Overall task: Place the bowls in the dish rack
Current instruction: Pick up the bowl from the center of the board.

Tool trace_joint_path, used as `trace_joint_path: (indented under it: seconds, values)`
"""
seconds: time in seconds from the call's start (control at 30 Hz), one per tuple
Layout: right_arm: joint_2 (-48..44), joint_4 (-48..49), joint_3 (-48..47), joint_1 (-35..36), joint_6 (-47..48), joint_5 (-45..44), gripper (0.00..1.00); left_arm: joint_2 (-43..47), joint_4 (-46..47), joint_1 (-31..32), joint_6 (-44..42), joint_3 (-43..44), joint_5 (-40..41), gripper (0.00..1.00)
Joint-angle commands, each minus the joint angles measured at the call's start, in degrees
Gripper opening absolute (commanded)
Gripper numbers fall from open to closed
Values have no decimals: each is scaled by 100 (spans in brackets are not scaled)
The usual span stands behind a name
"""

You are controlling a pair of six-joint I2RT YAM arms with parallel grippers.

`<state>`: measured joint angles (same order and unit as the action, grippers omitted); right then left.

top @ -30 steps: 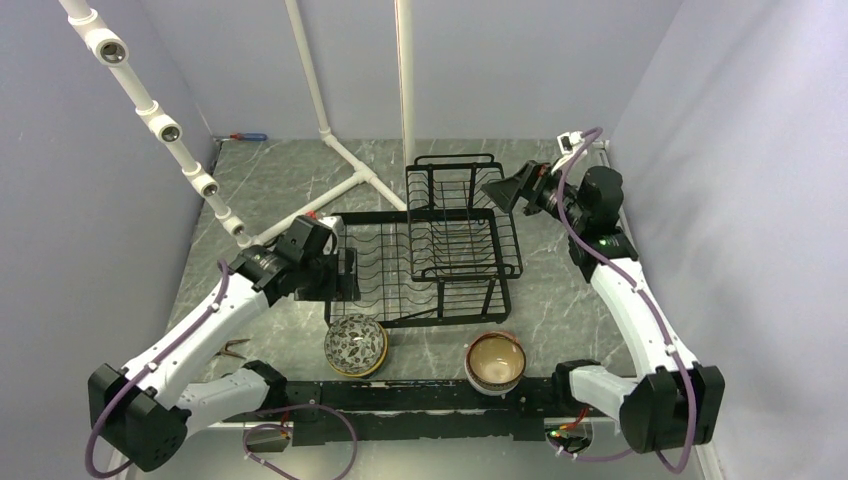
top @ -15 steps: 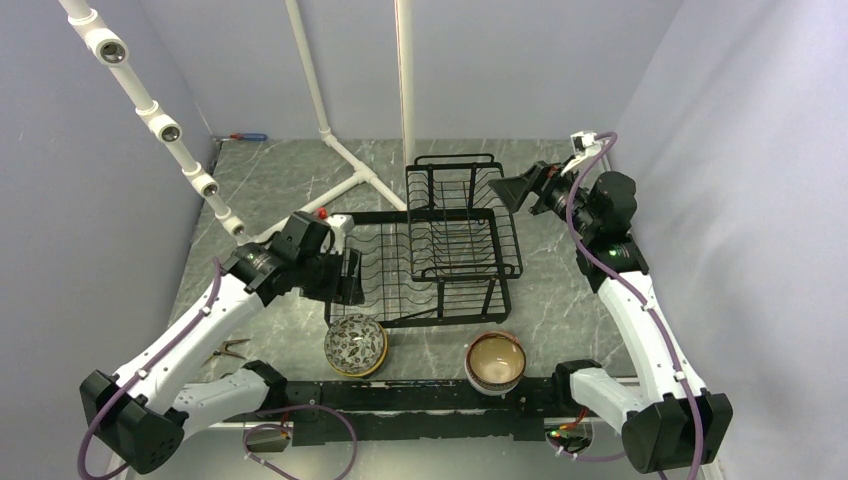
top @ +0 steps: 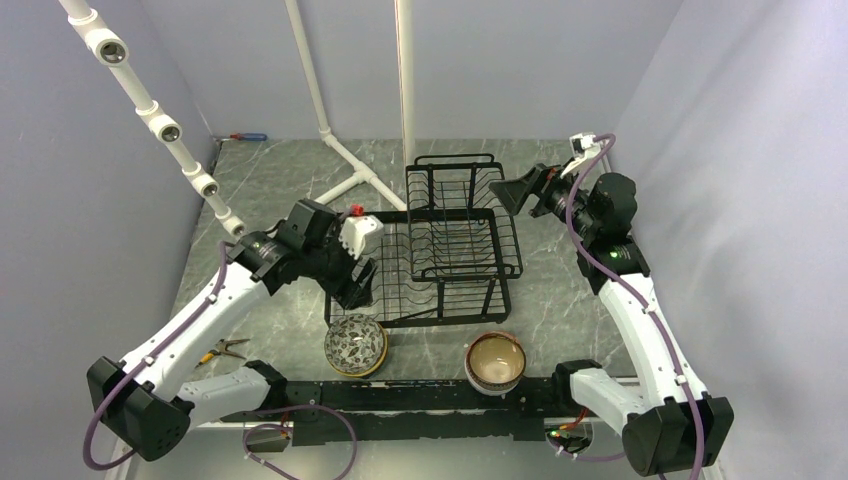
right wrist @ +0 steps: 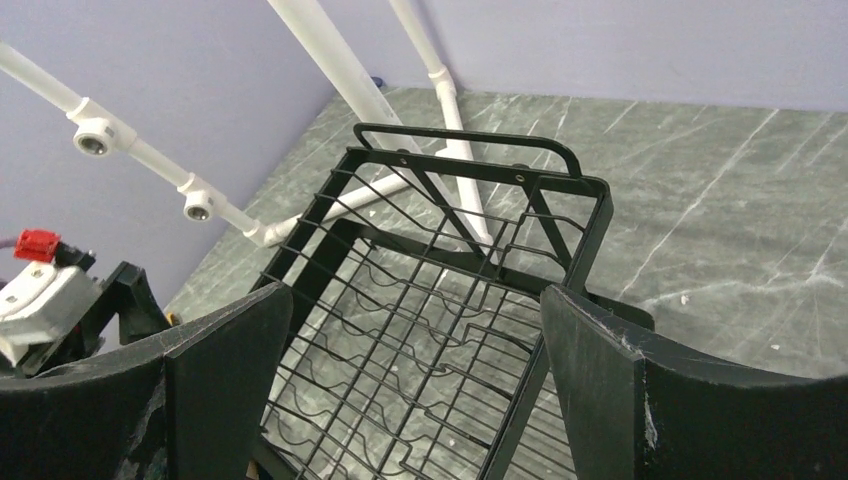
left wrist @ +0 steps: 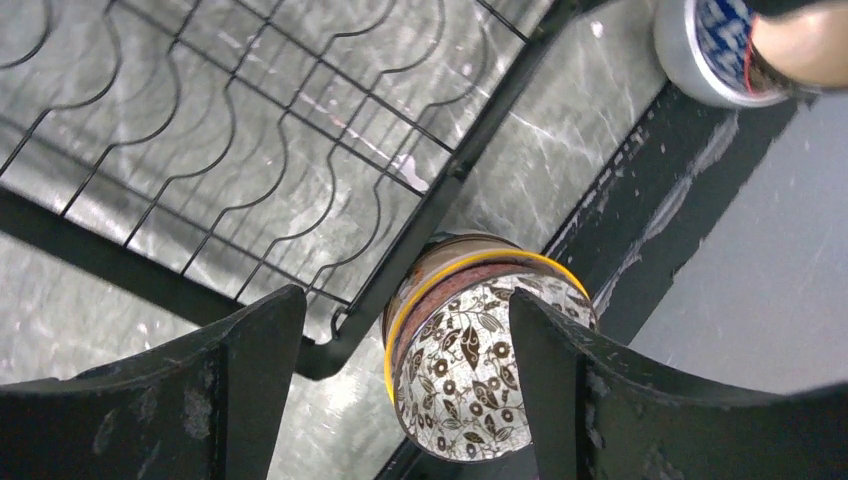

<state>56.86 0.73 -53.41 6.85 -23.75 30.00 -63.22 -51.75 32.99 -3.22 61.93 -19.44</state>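
The black wire dish rack (top: 440,250) stands mid-table with nothing in it. In front of its left corner is a stack of bowls (top: 355,343), the top one white with a dark leaf pattern over a yellow-rimmed one (left wrist: 480,350). A second stack (top: 495,362), topped by a brown-rimmed cream bowl, sits near the front on the right; its blue-patterned side (left wrist: 715,50) shows in the left wrist view. My left gripper (top: 360,285) (left wrist: 405,400) hangs open above the rack's front-left corner, the patterned bowl below and between its fingers, untouched. My right gripper (top: 512,192) (right wrist: 415,390) is open and empty over the rack's raised basket (right wrist: 450,290).
A white pipe frame (top: 330,140) runs from the back wall to the left of the rack. Yellow-handled pliers (top: 225,348) lie by the left arm. A small red-and-blue tool (top: 248,136) lies at the back left. Purple walls close in on three sides.
My left wrist has swung right and turned, bringing its open fingers over the rack's front-left corner and the patterned bowl stack. The right arm rose slightly, then held still.
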Motion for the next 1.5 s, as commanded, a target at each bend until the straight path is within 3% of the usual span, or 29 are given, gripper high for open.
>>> trace_joint_path:
  seconds: [0.0,0.17,0.4,0.83,1.1,1.23,1.3,1.47]
  values:
    - [-175,95,-100,13,82,-110,100,199,275,23,-1585,-291,-1200,80]
    - [-193,43,-74,9,115,-152,100,370,125,23,-2501,-437,-1568,79]
    - [-182,128,-17,9,106,-188,100,748,128,30,-3220,-886,-1238,76]
    - [-61,200,-69,10,107,-151,100,231,371,438,-3428,-1175,-685,65]
    - [-61,194,-91,11,150,-180,100,74,449,744,-3414,-1241,-183,42]
    - [-53,188,-108,14,151,-188,100,106,398,849,-3448,-1201,-81,13]
    - [-40,193,-117,9,154,-187,100,131,350,881,-3474,-1144,-9,4]
    - [-9,194,-163,9,143,-169,100,292,209,896,-3437,-974,29,3]
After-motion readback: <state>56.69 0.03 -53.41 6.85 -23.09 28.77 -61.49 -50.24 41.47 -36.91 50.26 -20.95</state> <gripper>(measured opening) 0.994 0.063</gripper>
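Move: The patterned bowl, topmost of its stack, has its middle about 10 cm back from the left hand, 1 cm to its right and 9 cm below. The dish rack's middle lies roughly 7 cm ahead and 13 cm right of that hand, 12 cm down. The brown bowl is some 13 cm back and 30 cm right, 10 cm below. From the idle right hand the patterned bowl lies about 24 cm back, 32 cm left and 24 cm down. The left fingers close from wide open to nearly shut, pinching the patterned bowl's forward rim, the side by the rack. To get there the hand first draws back about 3.5 cm while turning clockwise, some 35 degrees in all, then sinks to about 6.5 cm below its start, fingers steepening a little. ##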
